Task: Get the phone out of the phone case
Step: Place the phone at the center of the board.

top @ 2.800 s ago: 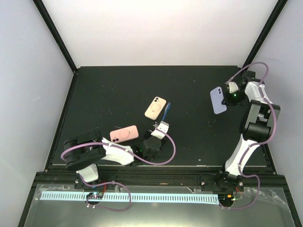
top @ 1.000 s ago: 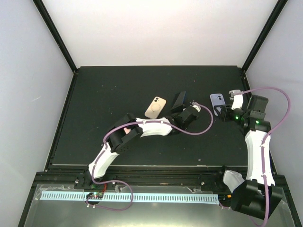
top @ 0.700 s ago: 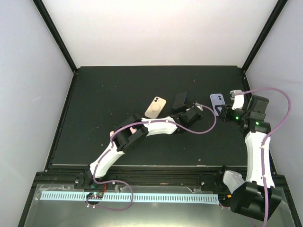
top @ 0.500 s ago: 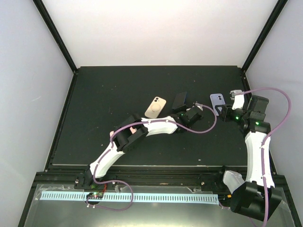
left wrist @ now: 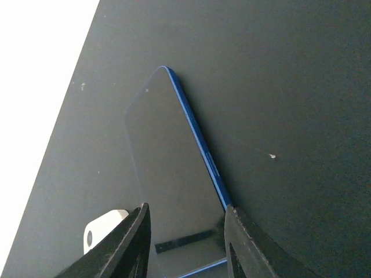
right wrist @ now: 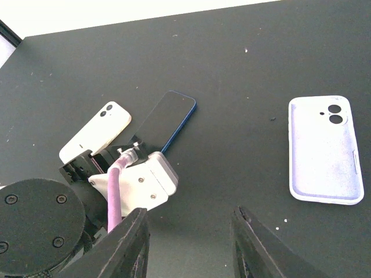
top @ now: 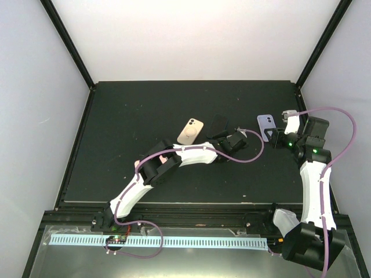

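The dark phone (left wrist: 168, 168) with a blue edge lies screen up on the black table (top: 145, 110). My left gripper (left wrist: 186, 208) is open, its fingers standing either side of the phone's near end without gripping it. From above, the phone (top: 217, 124) is just beyond the left gripper (top: 225, 136). The empty lavender phone case (right wrist: 322, 150) lies flat to the right, also seen from above as the lavender case (top: 265, 122). My right gripper (right wrist: 189, 211) hangs open over bare table near that case, with nothing between its fingers; from above the right gripper (top: 275, 138) is just right of the left one.
A cream phone-shaped item (top: 190, 131) with two camera lenses lies left of the phone. A sliver of a pink case (top: 138, 165) shows under the left arm. The left wrist housing (right wrist: 142, 179) sits close in front of the right gripper. Black frame rails edge the table.
My left gripper has gone from shut to open, letting go of the blue-edged phone, which now rests on the table. The right arm has moved up and sideways.
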`<state>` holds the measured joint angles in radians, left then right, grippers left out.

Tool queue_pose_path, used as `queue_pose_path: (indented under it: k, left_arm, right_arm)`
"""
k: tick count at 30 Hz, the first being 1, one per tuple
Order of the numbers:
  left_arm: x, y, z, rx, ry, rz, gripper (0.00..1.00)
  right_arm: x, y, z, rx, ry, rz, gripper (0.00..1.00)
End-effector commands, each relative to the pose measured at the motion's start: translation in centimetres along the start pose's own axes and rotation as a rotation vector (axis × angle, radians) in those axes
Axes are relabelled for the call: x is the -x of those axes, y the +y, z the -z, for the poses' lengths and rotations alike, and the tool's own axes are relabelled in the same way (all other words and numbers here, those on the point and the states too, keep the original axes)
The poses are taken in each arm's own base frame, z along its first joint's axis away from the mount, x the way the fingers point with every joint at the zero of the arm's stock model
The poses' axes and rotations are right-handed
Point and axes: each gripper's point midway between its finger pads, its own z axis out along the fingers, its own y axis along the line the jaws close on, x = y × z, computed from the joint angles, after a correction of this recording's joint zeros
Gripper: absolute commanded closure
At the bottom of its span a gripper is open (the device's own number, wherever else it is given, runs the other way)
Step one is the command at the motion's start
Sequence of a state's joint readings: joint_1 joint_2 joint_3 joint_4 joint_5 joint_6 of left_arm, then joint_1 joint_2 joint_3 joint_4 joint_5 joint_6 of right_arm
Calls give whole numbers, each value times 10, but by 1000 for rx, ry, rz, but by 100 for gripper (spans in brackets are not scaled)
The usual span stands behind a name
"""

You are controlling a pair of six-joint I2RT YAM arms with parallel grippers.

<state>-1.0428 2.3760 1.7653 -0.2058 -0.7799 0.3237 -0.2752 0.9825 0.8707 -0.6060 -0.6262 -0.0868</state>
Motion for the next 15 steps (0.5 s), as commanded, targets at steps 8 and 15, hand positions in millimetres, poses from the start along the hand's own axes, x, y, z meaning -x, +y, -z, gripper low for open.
queue_pose_path:
  k: [8,15]
  left_arm:
    - [6,15,22,-131,0,231,51]
    - [-13,32,39,-260,30,365,25]
  right_arm:
    - [3,-3,0,-18,-12,7,61]
    - [4,-2,0,-13,-13,13,61]
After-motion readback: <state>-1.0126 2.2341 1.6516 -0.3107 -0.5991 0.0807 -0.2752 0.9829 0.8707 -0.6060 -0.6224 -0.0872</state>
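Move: The phone lies low at the board's centre with its near end between the left gripper's parted fingers; its middle is about 6 cm ahead, 1 cm to the right and 2 cm below. At the same depth down, the beige case sits roughly 4 cm ahead and 11 cm left, the empty purple case some 5 cm ahead and 23 cm right. From the right hand, the phone is about 18 cm ahead, 20 cm left and 18 cm below. Open the left gripper much wider to free the phone's near end, easing about 1 cm down and back first. Then draw it back and to the left, rising again, for some 2 cm back and 2 cm left in all, while the hand rolls its left side down and tips its fingers down, some 15 degrees altogether. ##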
